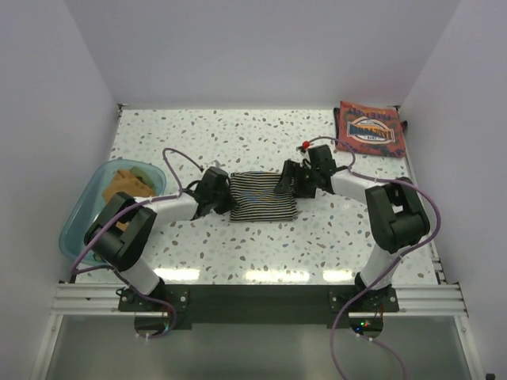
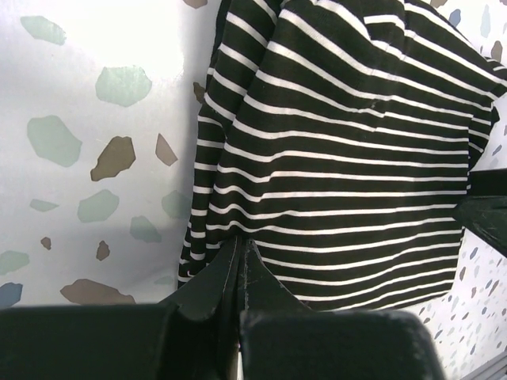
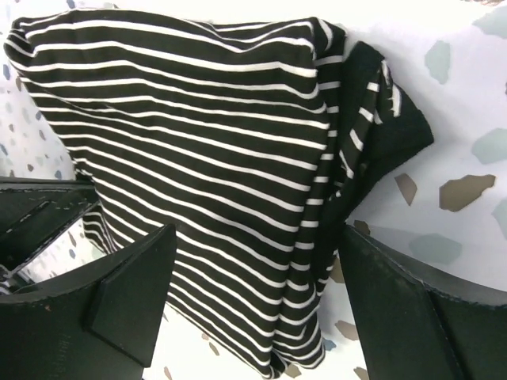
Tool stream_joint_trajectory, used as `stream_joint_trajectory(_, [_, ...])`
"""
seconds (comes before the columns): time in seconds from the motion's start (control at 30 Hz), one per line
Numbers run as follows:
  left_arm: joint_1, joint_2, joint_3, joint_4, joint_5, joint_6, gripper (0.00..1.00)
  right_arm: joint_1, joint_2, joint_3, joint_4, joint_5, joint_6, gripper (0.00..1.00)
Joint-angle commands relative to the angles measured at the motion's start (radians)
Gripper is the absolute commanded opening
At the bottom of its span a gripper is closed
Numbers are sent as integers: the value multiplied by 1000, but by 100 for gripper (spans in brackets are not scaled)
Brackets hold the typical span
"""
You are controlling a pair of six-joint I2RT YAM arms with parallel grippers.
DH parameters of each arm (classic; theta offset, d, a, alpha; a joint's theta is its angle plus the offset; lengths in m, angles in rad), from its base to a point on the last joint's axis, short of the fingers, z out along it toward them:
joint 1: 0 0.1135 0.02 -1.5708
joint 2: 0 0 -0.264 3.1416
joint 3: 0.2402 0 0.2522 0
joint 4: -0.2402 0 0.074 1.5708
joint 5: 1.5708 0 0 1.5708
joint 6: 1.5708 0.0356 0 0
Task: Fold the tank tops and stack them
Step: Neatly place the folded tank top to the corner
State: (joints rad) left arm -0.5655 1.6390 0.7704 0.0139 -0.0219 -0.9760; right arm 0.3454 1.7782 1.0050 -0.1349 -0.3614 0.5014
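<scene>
A folded black-and-white striped tank top (image 1: 261, 198) lies at the table's middle. My left gripper (image 1: 226, 198) is at its left edge. In the left wrist view the jaws are pressed together (image 2: 242, 245), pinching the hem of the striped cloth (image 2: 341, 142). My right gripper (image 1: 287, 184) hovers over the top's right edge. Its fingers stand wide apart (image 3: 257, 237) above the striped cloth (image 3: 198, 119), holding nothing. A rust-red tank top (image 1: 370, 129) with a blue-white graphic lies folded at the far right corner. Mustard-orange tops (image 1: 127, 184) sit in the bin.
A translucent teal plastic bin (image 1: 93, 207) stands at the left edge of the speckled table (image 1: 238, 134). White walls close in the left, back and right sides. Both arms' cables loop above the table near the striped top.
</scene>
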Motion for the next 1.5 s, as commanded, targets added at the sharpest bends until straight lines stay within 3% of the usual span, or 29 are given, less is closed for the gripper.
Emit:
stream_joint_trajectory(0.0, [-5,38,-14,-29,16,26,0,0,4,-71,61,-60,18,85])
stream_joint_trajectory(0.1, [-5,47,-16,9,17,26,0,4,1,-118,105,-89,45,81])
stream_joint_trajectory(0.3, [-5,56,-19,23,46,20,0,10,36,-147,130,-122,71,60])
stream_joint_trajectory(0.33, [-5,58,-19,23,50,22,0,12,43,-146,130,-114,69,51])
stream_joint_trajectory(0.4, [-7,55,-22,24,53,22,0,10,50,-134,110,-96,62,42])
stream_joint_trajectory(0.43, [-7,55,-22,27,57,22,0,10,58,-128,101,-88,55,30])
stream_joint_trajectory(0.47, [-7,51,-22,27,62,23,0,10,58,-120,75,-61,49,26])
stream_joint_trajectory(0.5, [-7,41,-16,27,77,33,0,10,56,-105,58,-41,33,12])
stream_joint_trajectory(0.57, [-5,24,3,12,91,49,1,10,50,-83,-6,27,13,0])
stream_joint_trajectory(0.63, [-4,-11,56,-46,108,88,14,10,47,-49,-34,54,-17,0])
stream_joint_trajectory(0.67, [-2,-42,100,-67,105,98,30,9,46,-31,-75,96,-30,0])
stream_joint_trajectory(0.8, [28,-128,185,-156,120,132,45,10,59,90,-163,202,-105,0])
stream_joint_trajectory(1.17, [122,-341,172,-249,184,194,46,-74,243,588,-416,354,-314,0])
stream_joint_trajectory(1.47, [156,-380,152,-264,227,256,45,-204,440,1065,-621,406,-448,0])
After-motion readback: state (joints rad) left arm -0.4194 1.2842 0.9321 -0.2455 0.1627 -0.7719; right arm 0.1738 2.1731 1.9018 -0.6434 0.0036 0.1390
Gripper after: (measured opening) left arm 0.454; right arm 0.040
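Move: The striped tank top's middle lies about 8 cm left and 4 cm back of my open right hand, some 3 cm below. That hand straddles its right edge. The folded red tank top in the far right corner is roughly 17 cm ahead and 25 cm right of it. From my shut left hand, tips on the left edge, the striped one's middle is about 9 cm right and 3 cm ahead, just below. My left hand keeps its shut tips on the left edge while my right hand eases back and down about 2 cm and closes, pinching the right edge. Then my left fingers open halfway and rise clear by some 15 cm. My right hand carries the cloth forward and to the right, towards the red tank top, climbing about 8 cm and rolling nearly 30 degrees, left side down. ##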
